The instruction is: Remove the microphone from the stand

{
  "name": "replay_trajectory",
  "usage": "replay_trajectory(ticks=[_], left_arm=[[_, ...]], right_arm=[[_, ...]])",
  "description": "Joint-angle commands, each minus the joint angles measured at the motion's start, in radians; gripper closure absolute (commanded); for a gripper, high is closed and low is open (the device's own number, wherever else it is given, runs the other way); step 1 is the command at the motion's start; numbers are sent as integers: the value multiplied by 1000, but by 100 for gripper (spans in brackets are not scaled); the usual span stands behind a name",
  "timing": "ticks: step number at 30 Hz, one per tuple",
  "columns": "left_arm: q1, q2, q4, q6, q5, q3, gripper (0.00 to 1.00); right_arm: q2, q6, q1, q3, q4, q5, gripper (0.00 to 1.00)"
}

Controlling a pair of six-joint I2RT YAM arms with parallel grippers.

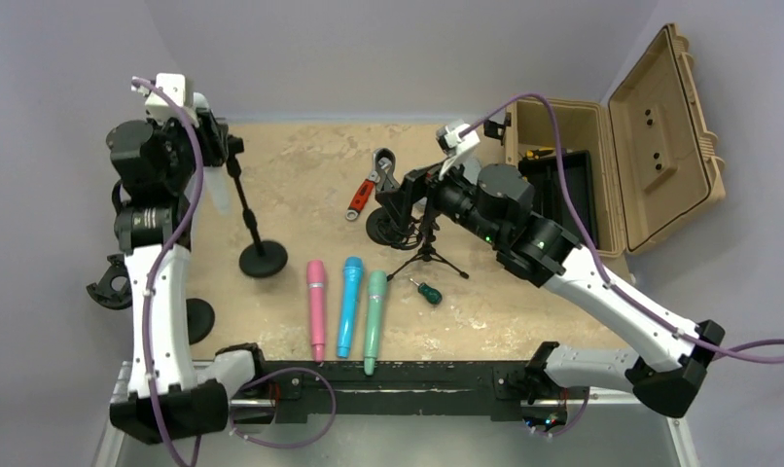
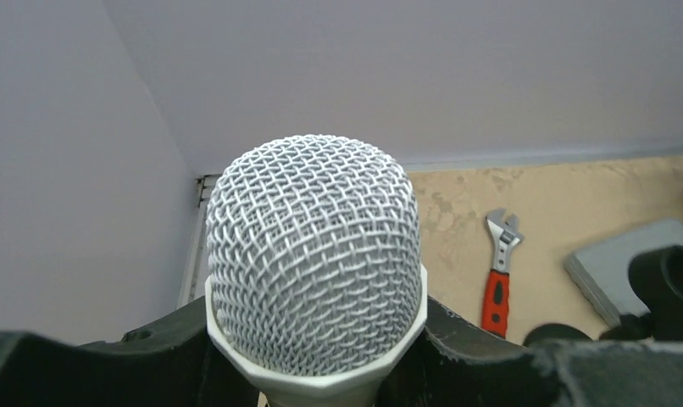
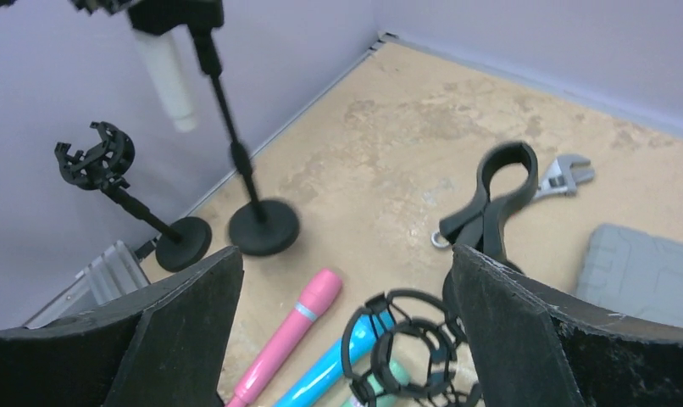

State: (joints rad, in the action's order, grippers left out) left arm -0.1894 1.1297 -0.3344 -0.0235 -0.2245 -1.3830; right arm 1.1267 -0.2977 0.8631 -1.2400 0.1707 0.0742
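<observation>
My left gripper [image 1: 199, 125] is shut on a white microphone [image 1: 216, 193] with a silver mesh head [image 2: 313, 254], held high at the back left. Black fingers [image 2: 152, 360] press both sides of its collar. Its handle [image 3: 164, 72] hangs just left of the pole of a black stand [image 1: 263, 259] with a round base [image 3: 263, 225]. I cannot tell whether the stand's clip still touches it. My right gripper [image 1: 400, 195] is open and empty [image 3: 347, 263], above a small tripod stand [image 1: 427, 248] with an empty shock mount [image 3: 397, 348].
Pink [image 1: 316, 306], blue [image 1: 349, 304] and green [image 1: 374, 316] microphones lie side by side at the front. A red wrench [image 1: 361, 199], a clip stand [image 1: 383, 161] and a screwdriver [image 1: 427, 290] are mid-table. An open tan case [image 1: 651, 146] stands right. Another stand [image 1: 198, 319] is at the left edge.
</observation>
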Motion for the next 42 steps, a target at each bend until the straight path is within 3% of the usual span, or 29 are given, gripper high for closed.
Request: replay_trajectory(ticks=[1, 6, 13, 17, 25, 31, 34, 42], left_arm=[[-7, -133, -37, 63, -120, 59, 100], [18, -333, 24, -22, -231, 242, 100], [139, -534, 30, 133, -125, 429, 100], [164, -624, 89, 148, -181, 530, 100], [182, -722, 177, 198, -204, 640, 100], [182, -753, 208, 183, -195, 671, 100], [208, -763, 213, 182, -179, 674, 100], [230, -787, 214, 186, -146, 672, 100]], right_arm=[[63, 105, 6, -122, -80, -102, 9], [128, 214, 48, -214, -108, -229, 9], [293, 327, 133, -368, -91, -364, 9], [371, 397, 160, -382, -137, -481, 8], [465, 627, 165, -379, -165, -548, 6], [529, 737, 165, -366, -284, -585, 2], [581, 752, 164, -381, -325, -670, 2], [717, 743, 151, -488, -291, -726, 8]])
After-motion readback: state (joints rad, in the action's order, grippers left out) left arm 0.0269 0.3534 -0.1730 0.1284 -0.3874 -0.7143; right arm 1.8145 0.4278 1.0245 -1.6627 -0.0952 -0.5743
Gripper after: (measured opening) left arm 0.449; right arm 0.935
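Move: The left hand already grips the white microphone under its head, the stand hanging from it with its base about 35 cm below, 7 back and 8 right; it heads for the side of the pink microphone, some 19 cm back, 18 right and 38 below. The right hand, empty and open, has the white microphone about 11 cm ahead, 38 left and 3 below. The black shock mount is roughly 7 ahead, 3 left, 25 below; the empty clip stand 12 ahead, 5 left, 27 below. The left hand keeps its grip on the white microphone and carries it with its stand back about 15 cm, 10 cm to the right and some 6 cm down towards the side of the pink microphone, turning clockwise and tipping its fingers up before it all but stops. Meanwhile the right hand, fingers staying wide open, sweeps left about 23 cm towards the held microphone, arcing up and then down past its starting height while the wrist rolls and swings some 45 degrees counter-clockwise until the fingers point left, close beside the left gripper with no touch to be seen. ##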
